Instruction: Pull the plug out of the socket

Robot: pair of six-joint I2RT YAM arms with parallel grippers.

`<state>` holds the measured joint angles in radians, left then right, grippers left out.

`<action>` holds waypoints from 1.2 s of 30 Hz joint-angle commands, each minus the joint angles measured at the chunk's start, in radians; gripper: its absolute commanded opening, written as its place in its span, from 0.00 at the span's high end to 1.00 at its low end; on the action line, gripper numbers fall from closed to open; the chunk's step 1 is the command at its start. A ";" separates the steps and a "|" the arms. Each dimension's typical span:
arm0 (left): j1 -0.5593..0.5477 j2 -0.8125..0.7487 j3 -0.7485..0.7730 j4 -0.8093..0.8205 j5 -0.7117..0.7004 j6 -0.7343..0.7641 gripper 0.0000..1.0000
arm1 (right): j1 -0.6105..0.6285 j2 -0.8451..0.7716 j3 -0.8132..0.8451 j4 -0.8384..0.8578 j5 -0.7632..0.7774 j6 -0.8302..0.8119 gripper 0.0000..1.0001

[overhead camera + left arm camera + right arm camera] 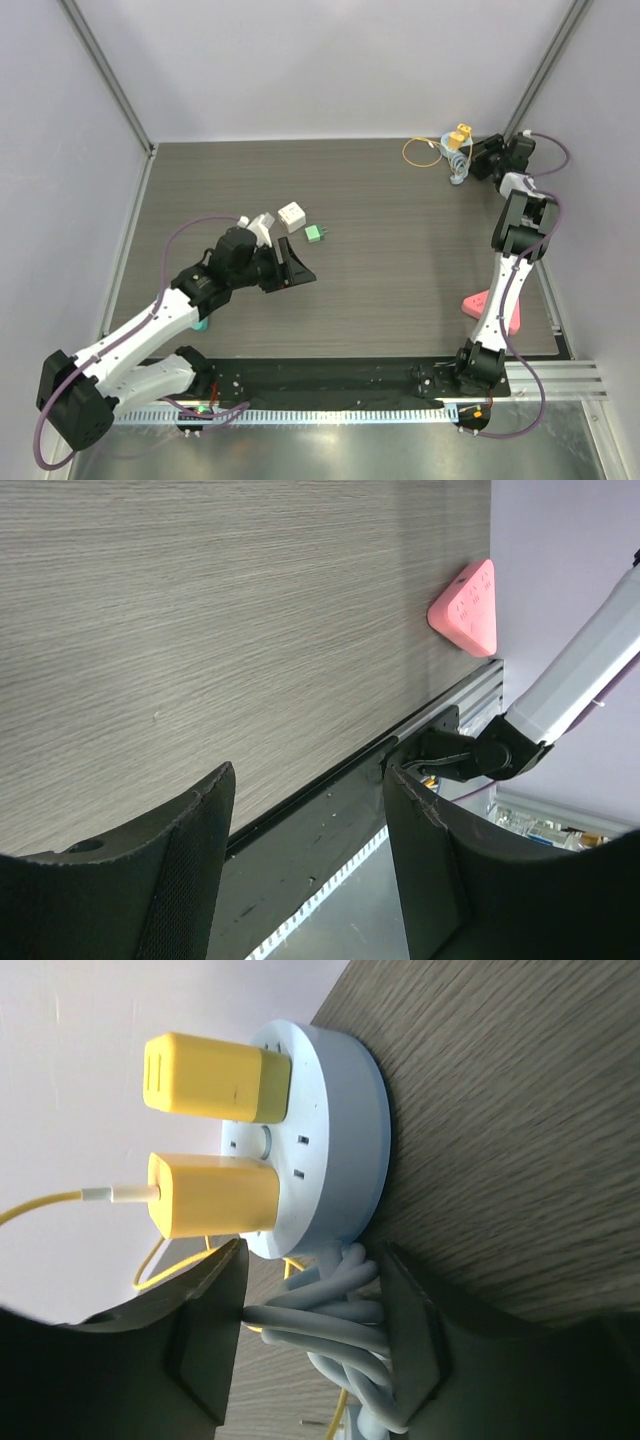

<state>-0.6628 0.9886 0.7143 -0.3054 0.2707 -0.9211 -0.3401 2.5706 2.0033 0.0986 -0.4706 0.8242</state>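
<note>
A round pale-blue socket [330,1130] lies face up at the table's far right corner [457,168]. Two yellow plugs sit in its face, an upper one [215,1078] and a lower one [212,1195] with a thin yellow cable [40,1205] running from it. My right gripper [312,1260] is just below the socket, its fingers pressed against both sides of the socket's bundled grey cord [320,1310]; neither finger touches a plug. My left gripper [290,265] hovers over the table's middle left, open and empty [310,780].
A white cube [291,214] and a small green piece [314,233] lie just beyond the left gripper. A pink triangular block [490,305] rests near the right arm's base. The yellow cable loops [422,152] left of the socket. Walls close in behind.
</note>
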 commanded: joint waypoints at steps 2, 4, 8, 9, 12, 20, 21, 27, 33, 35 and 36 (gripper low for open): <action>-0.004 -0.041 -0.009 0.008 0.007 -0.019 0.38 | 0.027 0.005 0.035 -0.066 -0.013 -0.033 0.49; -0.006 -0.060 -0.009 -0.003 0.005 -0.019 0.38 | 0.041 -0.003 0.011 -0.069 -0.008 -0.033 0.57; -0.006 -0.100 -0.012 -0.044 -0.005 -0.018 0.38 | 0.062 -0.039 -0.057 -0.068 0.010 -0.036 0.91; -0.004 -0.114 -0.010 -0.049 -0.014 -0.016 0.38 | 0.067 -0.064 -0.076 -0.066 -0.005 -0.024 0.98; -0.006 -0.116 0.008 -0.061 -0.024 -0.007 0.38 | 0.092 -0.157 -0.228 0.003 0.010 -0.004 0.99; -0.006 0.077 0.151 -0.037 0.045 0.059 0.37 | 0.182 -0.541 -0.815 0.082 0.132 -0.013 0.99; -0.009 0.109 0.193 -0.035 0.057 0.068 0.38 | 0.202 -0.571 -0.865 0.093 0.141 -0.005 0.99; -0.035 0.344 0.393 -0.080 0.082 0.125 0.38 | 0.309 -0.740 -1.188 0.232 0.092 0.073 0.99; -0.055 0.501 0.571 -0.083 0.006 0.116 0.34 | 0.430 -0.903 -1.302 0.155 0.147 0.082 0.99; -0.067 0.548 0.646 -0.083 -0.008 0.126 0.33 | 0.466 -0.925 -1.333 0.173 0.130 0.089 0.99; -0.073 0.585 0.671 -0.089 -0.036 0.131 0.33 | 0.470 -0.949 -1.368 0.200 0.107 0.093 0.98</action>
<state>-0.7212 1.5204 1.2900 -0.4019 0.2844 -0.8215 0.0986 1.6890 0.6865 0.2825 -0.3344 0.9180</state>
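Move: Right at the right hand's half-open fingers lies the coiled grey cord, about 1 cm to the left of the hand point and 2 cm below it. The round socket is some 6 cm ahead and 4 cm left of that hand, its corded yellow plug about 7 cm ahead and 4 cm left, the other yellow plug roughly 9 cm ahead and 2 cm left. From the left hand the socket is about 52 cm ahead, 56 cm to the right and 15 cm lower. Closing a little on the coiled cord, the right fingers grip it, and the hand first eases left, then sweeps fast back and left, nearly level, some 37 cm in all, dragging socket and cord towards the table's middle; it tips down and turns counter-clockwise about 15 degrees each, the fingers ending nearly shut between socket and coil. The left hand, empty and open, backs slightly, then goes some 12 cm right and forward, rising, towards the socket. ##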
